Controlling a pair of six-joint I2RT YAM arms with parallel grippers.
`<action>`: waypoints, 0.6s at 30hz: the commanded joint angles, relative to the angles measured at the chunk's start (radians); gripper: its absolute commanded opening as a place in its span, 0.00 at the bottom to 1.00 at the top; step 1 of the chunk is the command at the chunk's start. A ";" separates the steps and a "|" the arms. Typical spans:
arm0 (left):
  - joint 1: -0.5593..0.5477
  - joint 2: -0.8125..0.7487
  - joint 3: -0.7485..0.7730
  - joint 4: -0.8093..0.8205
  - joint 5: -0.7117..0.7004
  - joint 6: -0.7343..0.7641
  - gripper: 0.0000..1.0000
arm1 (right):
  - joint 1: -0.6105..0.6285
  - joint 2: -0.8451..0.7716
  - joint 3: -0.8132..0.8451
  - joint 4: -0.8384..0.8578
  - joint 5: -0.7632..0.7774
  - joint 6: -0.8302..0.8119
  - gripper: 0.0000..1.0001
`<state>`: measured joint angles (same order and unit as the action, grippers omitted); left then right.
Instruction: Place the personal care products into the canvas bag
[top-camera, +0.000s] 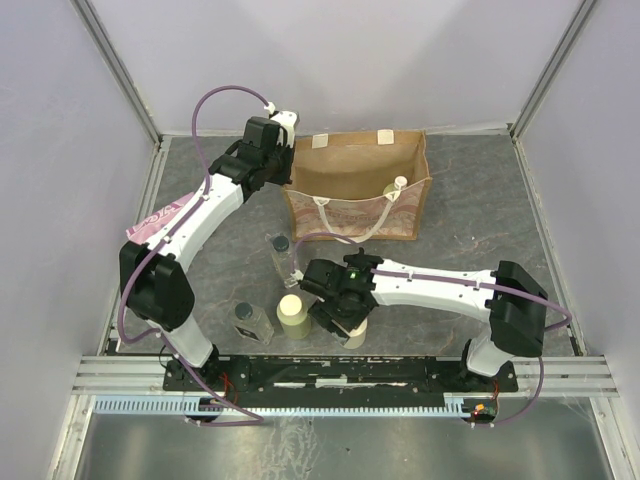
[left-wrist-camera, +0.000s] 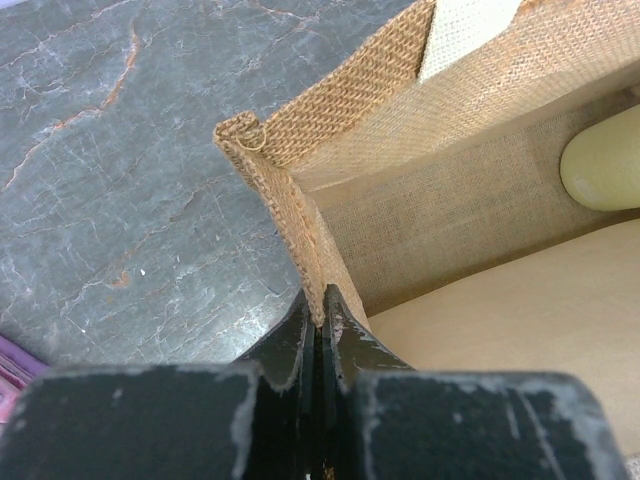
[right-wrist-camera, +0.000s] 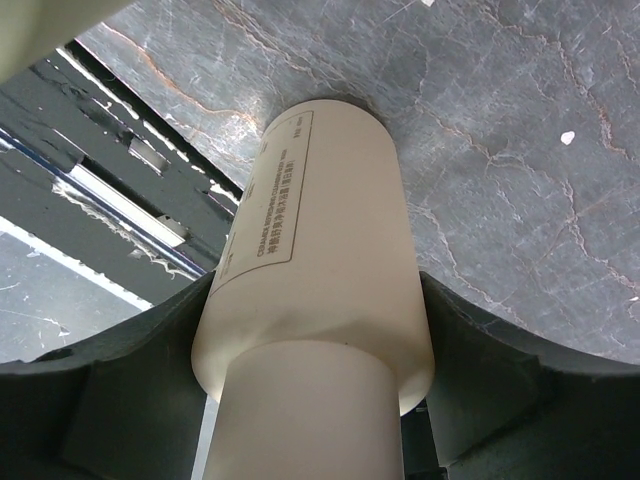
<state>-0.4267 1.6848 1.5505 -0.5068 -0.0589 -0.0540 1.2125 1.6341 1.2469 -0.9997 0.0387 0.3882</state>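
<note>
The brown canvas bag (top-camera: 355, 195) stands open at the back of the table, with my left gripper (top-camera: 288, 180) shut on its left rim. In the left wrist view the gripper (left-wrist-camera: 322, 315) pinches the woven bag edge (left-wrist-camera: 300, 200). A pale yellow pump bottle (top-camera: 396, 190) (left-wrist-camera: 600, 160) is inside the bag. My right gripper (top-camera: 345, 318) (right-wrist-camera: 312, 300) is closed round an upright pale yellow bottle (top-camera: 356, 335) (right-wrist-camera: 320, 200) near the front edge, its fingers (right-wrist-camera: 150, 380) against both sides. Another pale yellow bottle (top-camera: 293, 316) and two clear black-capped bottles (top-camera: 253, 321) (top-camera: 282, 255) stand on the table.
A flat pink packet (top-camera: 155, 222) lies at the left, partly under the left arm. The table's front rail (top-camera: 340, 372) runs close in front of the held bottle. Grey walls close in the sides and back.
</note>
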 joint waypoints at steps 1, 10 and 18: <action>0.006 -0.032 -0.012 -0.015 0.002 0.049 0.03 | 0.018 0.008 0.009 -0.017 0.028 0.011 0.21; 0.005 -0.041 -0.013 -0.012 0.008 0.045 0.03 | 0.014 -0.094 0.176 -0.198 0.202 0.071 0.04; 0.006 -0.053 -0.005 -0.013 0.017 0.048 0.03 | -0.096 -0.113 0.530 -0.389 0.368 0.055 0.00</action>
<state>-0.4267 1.6779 1.5478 -0.5068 -0.0505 -0.0540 1.1854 1.6085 1.5867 -1.2831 0.2642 0.4477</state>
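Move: The right hand already grips the cream bottle standing under it. The canvas bag it is bound for stands about 30 cm ahead, practically straight on, its middle a couple of cm higher than this hand. The green bottle stands about 12 cm to its left and 2 cm farther out, the tall clear bottle 13 cm ahead and 13 cm left. From the left hand, pinching the bag's left rim, the bag's middle is roughly 14 cm right, 4 cm back and 11 cm below. Still gripping the cream bottle by its upper end, the right hand starts slowly, easing a centimetre or so to the right, then lifts faster, almost 10 cm up and some 5 cm forward towards the canvas bag. As it rises the wrist tips its fingers forward by about 15 degrees with a slight clockwise turn. The left hand keeps its pinch on the bag's rim. ##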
